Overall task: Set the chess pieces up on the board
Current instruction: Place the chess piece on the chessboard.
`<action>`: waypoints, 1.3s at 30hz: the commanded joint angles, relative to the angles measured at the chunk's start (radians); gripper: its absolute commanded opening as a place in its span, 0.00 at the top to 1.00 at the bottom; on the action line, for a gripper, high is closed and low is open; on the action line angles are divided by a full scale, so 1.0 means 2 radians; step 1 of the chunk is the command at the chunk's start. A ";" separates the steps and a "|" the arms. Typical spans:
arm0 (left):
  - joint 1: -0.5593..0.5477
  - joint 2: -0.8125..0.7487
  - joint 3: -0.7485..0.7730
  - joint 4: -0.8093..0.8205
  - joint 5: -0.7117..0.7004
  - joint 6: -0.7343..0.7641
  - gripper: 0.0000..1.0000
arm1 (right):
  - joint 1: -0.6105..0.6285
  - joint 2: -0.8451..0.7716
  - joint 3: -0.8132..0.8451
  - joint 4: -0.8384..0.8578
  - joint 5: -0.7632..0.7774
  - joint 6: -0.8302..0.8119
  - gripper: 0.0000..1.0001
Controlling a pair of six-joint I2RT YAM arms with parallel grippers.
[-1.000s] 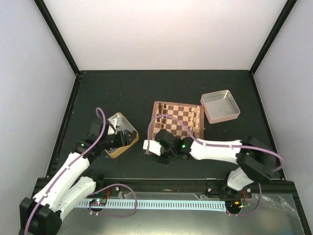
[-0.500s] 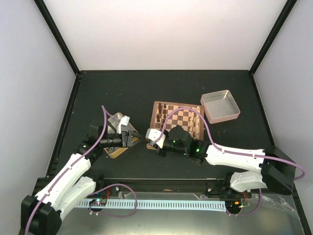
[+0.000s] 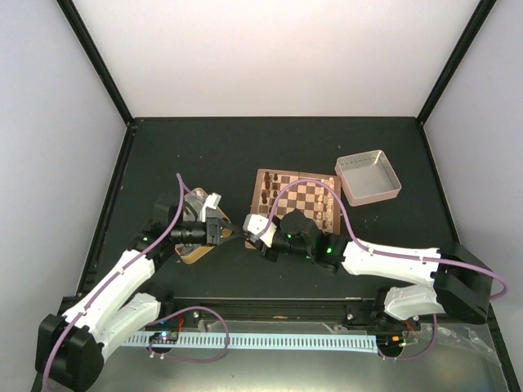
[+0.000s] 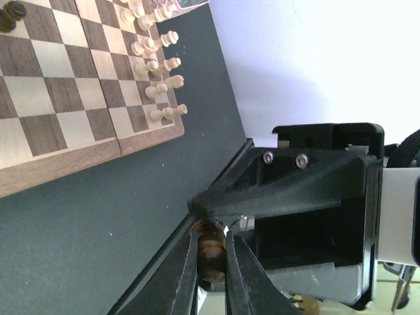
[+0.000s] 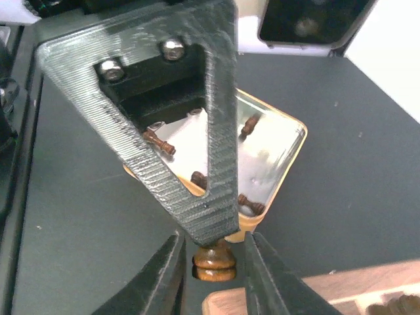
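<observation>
One dark brown chess piece (image 4: 210, 254) hangs in the air between the two grippers, left of the board (image 3: 258, 204). My left gripper (image 4: 213, 237) is shut on its upper part. In the right wrist view the piece's round base (image 5: 214, 260) sits between the fingers of my right gripper (image 5: 213, 270), with a gap on each side, so that gripper is open. The grippers meet tip to tip: left gripper (image 3: 230, 234), right gripper (image 3: 247, 232). More dark chess pieces (image 5: 161, 142) lie in the gold tin (image 5: 292, 154). Others stand on the board's left rows (image 3: 272, 186).
Pale cream pieces (image 4: 161, 72) line the board's right side. The gold tin (image 3: 189, 255) lies under the left arm. An empty tin (image 3: 368, 175) stands right of the board. The board's corner (image 5: 295, 298) is just below the right fingers.
The left gripper rose from the gold tin, met the right gripper and shut on the piece. The right jaws have parted slightly off the piece's base.
</observation>
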 commanded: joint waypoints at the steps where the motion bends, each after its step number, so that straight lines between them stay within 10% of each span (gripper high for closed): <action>1: -0.003 0.008 0.033 -0.006 -0.017 0.024 0.98 | -0.002 -0.007 0.019 -0.026 0.026 0.020 0.66; 13: -0.093 0.138 0.149 -0.109 -0.299 0.111 0.98 | -0.085 -0.104 -0.002 -0.147 0.217 0.249 0.14; 23: -0.220 0.305 0.250 -0.126 -0.479 0.107 0.98 | -0.231 -0.095 0.006 -0.239 0.151 0.384 0.14; 39: -0.253 0.448 0.310 -0.120 -0.555 0.093 0.98 | -0.261 -0.071 -0.001 -0.236 0.124 0.394 0.14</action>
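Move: Both hands meet at the brown chess piece, already in the left fingers' grip. Its place, an empty square in the brown pawn row, lies about 10 cm ahead of the left hand, 8 cm to its right and 16 cm below. The last-set brown pawn stands some 4 cm beyond that square; the brown pieces' tray is about 18 cm to the left hand's left and 8 cm ahead. From the right hand the square is 9 cm ahead, 9 cm right, while the white pieces stand some 14 cm ahead, 27 cm right. The right fingers open wide and let go of the brown piece, leaving it pinched in the left fingers; the right hand then backs off to the right about 21 cm and forward over the board, swinging clockwise and tipping down. The left hand eases forward first, then carries the piece down some 13 cm and rightward over the near-left part of the board, tipping its fingers some 50 degrees from sideways towards the board. ##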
